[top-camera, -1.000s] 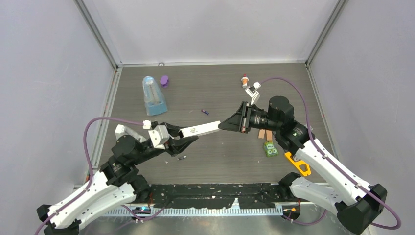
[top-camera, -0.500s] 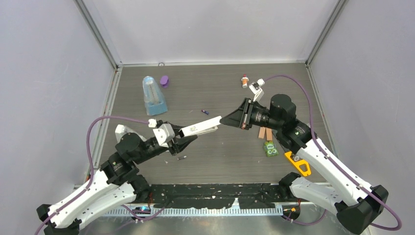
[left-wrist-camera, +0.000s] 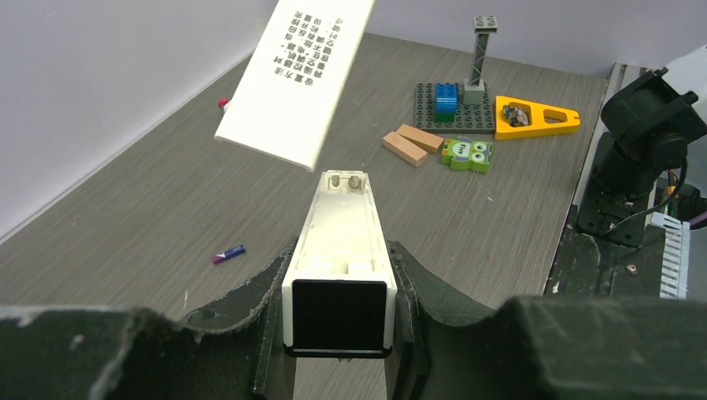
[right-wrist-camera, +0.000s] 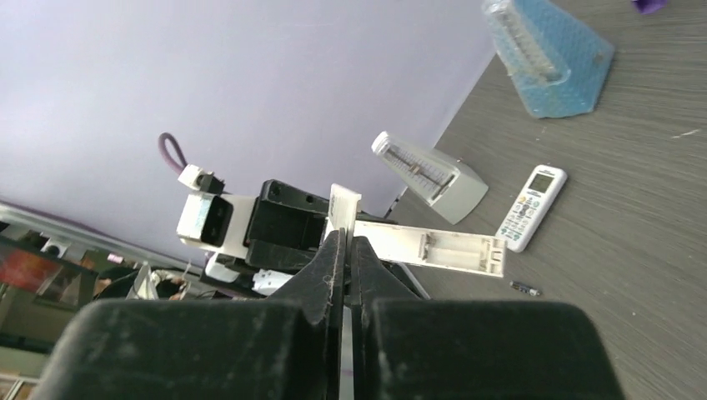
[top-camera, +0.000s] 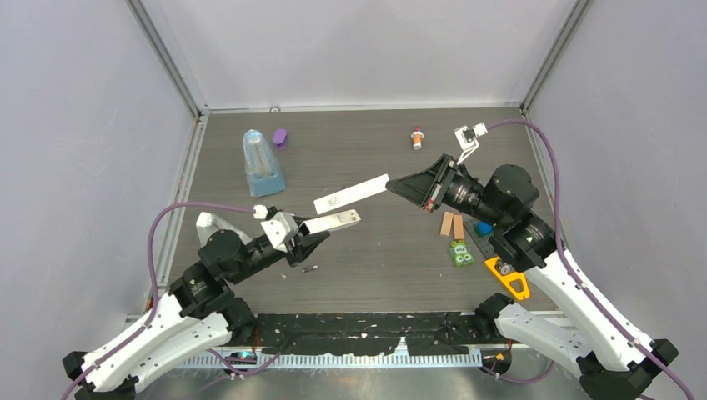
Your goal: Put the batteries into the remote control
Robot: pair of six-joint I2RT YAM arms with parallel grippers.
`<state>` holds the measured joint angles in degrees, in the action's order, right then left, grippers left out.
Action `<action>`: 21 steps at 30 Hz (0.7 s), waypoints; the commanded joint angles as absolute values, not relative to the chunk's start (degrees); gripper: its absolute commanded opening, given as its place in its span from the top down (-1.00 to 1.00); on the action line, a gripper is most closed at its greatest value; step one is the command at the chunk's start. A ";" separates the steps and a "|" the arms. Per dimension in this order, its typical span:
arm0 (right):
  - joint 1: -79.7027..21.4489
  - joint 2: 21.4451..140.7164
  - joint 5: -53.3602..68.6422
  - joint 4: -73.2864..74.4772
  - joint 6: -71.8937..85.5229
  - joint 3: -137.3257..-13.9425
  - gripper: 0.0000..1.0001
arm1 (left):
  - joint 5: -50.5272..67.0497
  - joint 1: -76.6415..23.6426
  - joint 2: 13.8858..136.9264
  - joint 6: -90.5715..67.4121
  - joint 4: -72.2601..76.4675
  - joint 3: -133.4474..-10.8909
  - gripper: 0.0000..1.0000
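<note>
A narrow white bar with a black tip (top-camera: pixel 333 222) (left-wrist-camera: pixel 342 225) has my left gripper (top-camera: pixel 304 242) (left-wrist-camera: pixel 339 267) shut on it. Its battery bay (right-wrist-camera: pixel 433 246) faces up, open and empty. My right gripper (top-camera: pixel 390 185) (right-wrist-camera: pixel 346 237) is shut on the bar's flat white cover (top-camera: pixel 352 192) (left-wrist-camera: pixel 296 79) and holds it in the air, apart from the bar. The remote control (right-wrist-camera: pixel 532 208), white with rows of buttons, lies on the table by the left arm. One dark battery (top-camera: pixel 310 268) (right-wrist-camera: pixel 525 289) lies below the bar, and a purple battery (left-wrist-camera: pixel 228 254) lies farther back.
A blue clear wedge (top-camera: pixel 263 162) and a purple cap (top-camera: pixel 280 137) sit at the back left. A white wedge (top-camera: pixel 208 225) stands by the left arm. A red-and-white bottle (top-camera: pixel 417 137), wooden blocks (top-camera: pixel 451 224), a green toy (top-camera: pixel 460 252) and a yellow piece (top-camera: pixel 508 277) are on the right.
The right gripper has pulled the cover off the bar and carried it up and to the right. The left gripper has lowered the bar slightly.
</note>
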<state>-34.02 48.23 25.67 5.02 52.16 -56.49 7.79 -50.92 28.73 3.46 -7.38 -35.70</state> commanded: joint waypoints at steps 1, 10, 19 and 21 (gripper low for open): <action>-34.09 47.44 16.73 6.30 49.55 -56.20 0.90 | 5.77 -50.89 27.29 3.81 -7.81 -35.64 1.00; -34.08 50.18 3.27 7.60 47.27 -43.93 0.90 | 5.46 -50.89 25.85 3.76 -8.60 -35.33 1.00; -34.10 63.29 -3.16 -5.00 47.39 -29.18 0.90 | 7.18 -50.89 27.01 3.48 -8.52 -36.29 1.00; -34.10 64.72 -3.84 -6.21 47.64 -27.41 0.90 | 7.85 -50.89 27.30 3.58 -8.53 -36.63 1.00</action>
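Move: The long white cover, already free of the opened white remote, is bound for bare table roughly 38 cm below the right hand, about 7 cm ahead and 5 cm right. The opened remote, in the left hand, lies about 14 cm left, 2 cm back and 11 cm below; on the table, the owl toy lies some 23 cm right and 7 cm ahead. From the left hand, that bare table is some 25 cm right, 10 cm ahead and 28 cm below. The white cover, still pinched by one end in the right fingers, is carried down fast some 30 cm towards the bare table, swinging about 7 cm forward and a little right, away from the opened remote. The right hand tips its fingers downward by about 35 degrees, turning clockwise as it sinks; both hands keep their grips. ##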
